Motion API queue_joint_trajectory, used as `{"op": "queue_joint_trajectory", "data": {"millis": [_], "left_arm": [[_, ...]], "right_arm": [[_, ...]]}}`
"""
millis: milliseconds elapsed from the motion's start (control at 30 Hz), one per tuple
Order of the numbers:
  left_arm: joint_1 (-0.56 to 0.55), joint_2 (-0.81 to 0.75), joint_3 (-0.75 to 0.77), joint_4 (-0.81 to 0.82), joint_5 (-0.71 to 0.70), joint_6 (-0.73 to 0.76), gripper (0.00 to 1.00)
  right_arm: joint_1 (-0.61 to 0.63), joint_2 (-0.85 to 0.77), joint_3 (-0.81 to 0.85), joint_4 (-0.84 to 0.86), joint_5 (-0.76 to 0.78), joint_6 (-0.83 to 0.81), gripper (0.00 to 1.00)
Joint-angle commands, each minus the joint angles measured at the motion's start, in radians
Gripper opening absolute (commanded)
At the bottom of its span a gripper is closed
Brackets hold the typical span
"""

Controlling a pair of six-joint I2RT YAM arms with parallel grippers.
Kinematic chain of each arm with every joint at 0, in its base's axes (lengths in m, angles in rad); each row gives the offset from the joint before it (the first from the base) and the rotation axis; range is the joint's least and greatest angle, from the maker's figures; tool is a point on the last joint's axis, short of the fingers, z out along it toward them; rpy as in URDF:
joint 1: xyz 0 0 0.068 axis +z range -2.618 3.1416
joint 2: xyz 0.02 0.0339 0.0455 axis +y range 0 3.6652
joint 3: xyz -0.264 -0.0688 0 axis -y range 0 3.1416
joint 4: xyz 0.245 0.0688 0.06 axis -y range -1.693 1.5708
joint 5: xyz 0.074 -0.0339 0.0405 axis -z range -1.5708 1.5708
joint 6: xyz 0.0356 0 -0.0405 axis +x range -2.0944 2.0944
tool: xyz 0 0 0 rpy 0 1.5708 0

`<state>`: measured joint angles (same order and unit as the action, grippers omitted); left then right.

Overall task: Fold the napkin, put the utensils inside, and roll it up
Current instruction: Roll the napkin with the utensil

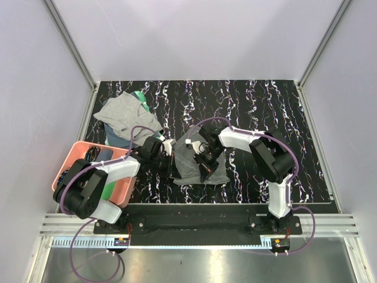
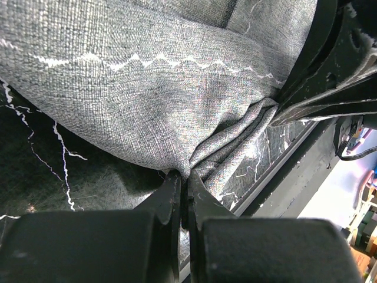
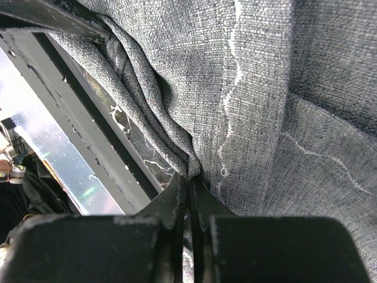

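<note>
The dark grey napkin (image 1: 189, 158) lies bunched on the black marbled table between the two arms. Its near edge is pulled up into folds. My left gripper (image 1: 175, 169) is shut on a gathered fold of the napkin (image 2: 177, 118), pinching it at the fingertips (image 2: 187, 178). My right gripper (image 1: 205, 172) is shut on another pleated fold of the napkin (image 3: 277, 106), the cloth squeezed between its tips (image 3: 192, 181). The two grippers sit close together at the napkin's front edge. The right gripper's black fingers (image 2: 330, 82) show in the left wrist view. The utensils are out of view.
A lighter grey cloth (image 1: 122, 115) lies over a green item (image 1: 140, 96) at the back left. A pink basket (image 1: 75, 158) holding dark items stands at the left edge. The table's front rail (image 3: 88, 135) runs right beside both grippers.
</note>
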<state>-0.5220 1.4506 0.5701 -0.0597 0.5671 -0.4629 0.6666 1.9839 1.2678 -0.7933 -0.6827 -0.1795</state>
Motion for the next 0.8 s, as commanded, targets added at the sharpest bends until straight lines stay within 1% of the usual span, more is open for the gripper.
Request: {"op": "queue_joint_trajectory", "data": {"millis": [0, 33, 67, 133, 167, 267, 333, 400, 500, 567, 767], "left_arm": [[-0.021, 0.022, 0.030, -0.072, 0.002, 0.023, 0.00], [-0.021, 0.021, 0.034, -0.086, -0.007, 0.024, 0.00], [-0.016, 0.022, 0.039, -0.094, -0.009, 0.023, 0.00], [-0.010, 0.021, 0.040, -0.098, -0.004, 0.018, 0.00], [-0.003, 0.021, 0.042, -0.098, -0.004, 0.014, 0.00], [0.013, 0.019, 0.043, -0.095, 0.010, 0.009, 0.00], [0.016, 0.017, 0.045, -0.094, 0.016, 0.009, 0.00], [0.019, 0.013, 0.047, -0.094, 0.016, 0.007, 0.00], [0.022, 0.013, 0.045, -0.094, 0.017, 0.006, 0.00], [0.022, 0.016, 0.043, -0.095, 0.019, 0.006, 0.00], [0.022, 0.016, 0.048, -0.095, 0.020, 0.006, 0.00]], "right_arm": [[-0.002, -0.072, 0.054, 0.069, 0.021, 0.002, 0.07], [-0.001, -0.086, 0.059, 0.069, 0.035, 0.012, 0.19], [-0.001, -0.117, 0.062, 0.069, 0.044, 0.017, 0.27], [-0.001, -0.152, 0.059, 0.081, 0.058, 0.028, 0.38], [-0.001, -0.190, 0.048, 0.100, 0.063, 0.034, 0.48], [0.031, -0.255, 0.012, 0.141, 0.135, 0.038, 0.57], [0.054, -0.287, -0.025, 0.186, 0.199, 0.043, 0.61], [0.099, -0.329, -0.090, 0.276, 0.282, 0.049, 0.66], [0.143, -0.358, -0.156, 0.379, 0.336, 0.063, 0.70], [0.159, -0.349, -0.169, 0.413, 0.350, 0.063, 0.71], [0.208, -0.274, -0.162, 0.411, 0.380, 0.034, 0.73]]}}
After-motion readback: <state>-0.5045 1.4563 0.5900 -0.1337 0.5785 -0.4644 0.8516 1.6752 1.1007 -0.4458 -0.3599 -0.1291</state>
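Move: Aim the right gripper at the stretch of the napkin's near rolled edge between the two grippers, about 4 cm to its left, level fore and aft and a centimetre or so lower. The left fingertips are roughly 9 cm to its left, level with it; the napkin's flat part centres some 8 cm straight ahead, and the napkin's right end is about 9 cm right and 2 cm back. From the left gripper, that same stretch is some 5 cm to the right. Open the right gripper to let go of the napkin's rolled near edge, lift about 7 cm and slightly forward, then come back and sink about 3 cm while shifting 4 cm left towards the left fingertips. Swing the back-leaning fingers some 30 degrees forward, ending open above the roll. Keep the left gripper shut on the napkin, practically in place. ##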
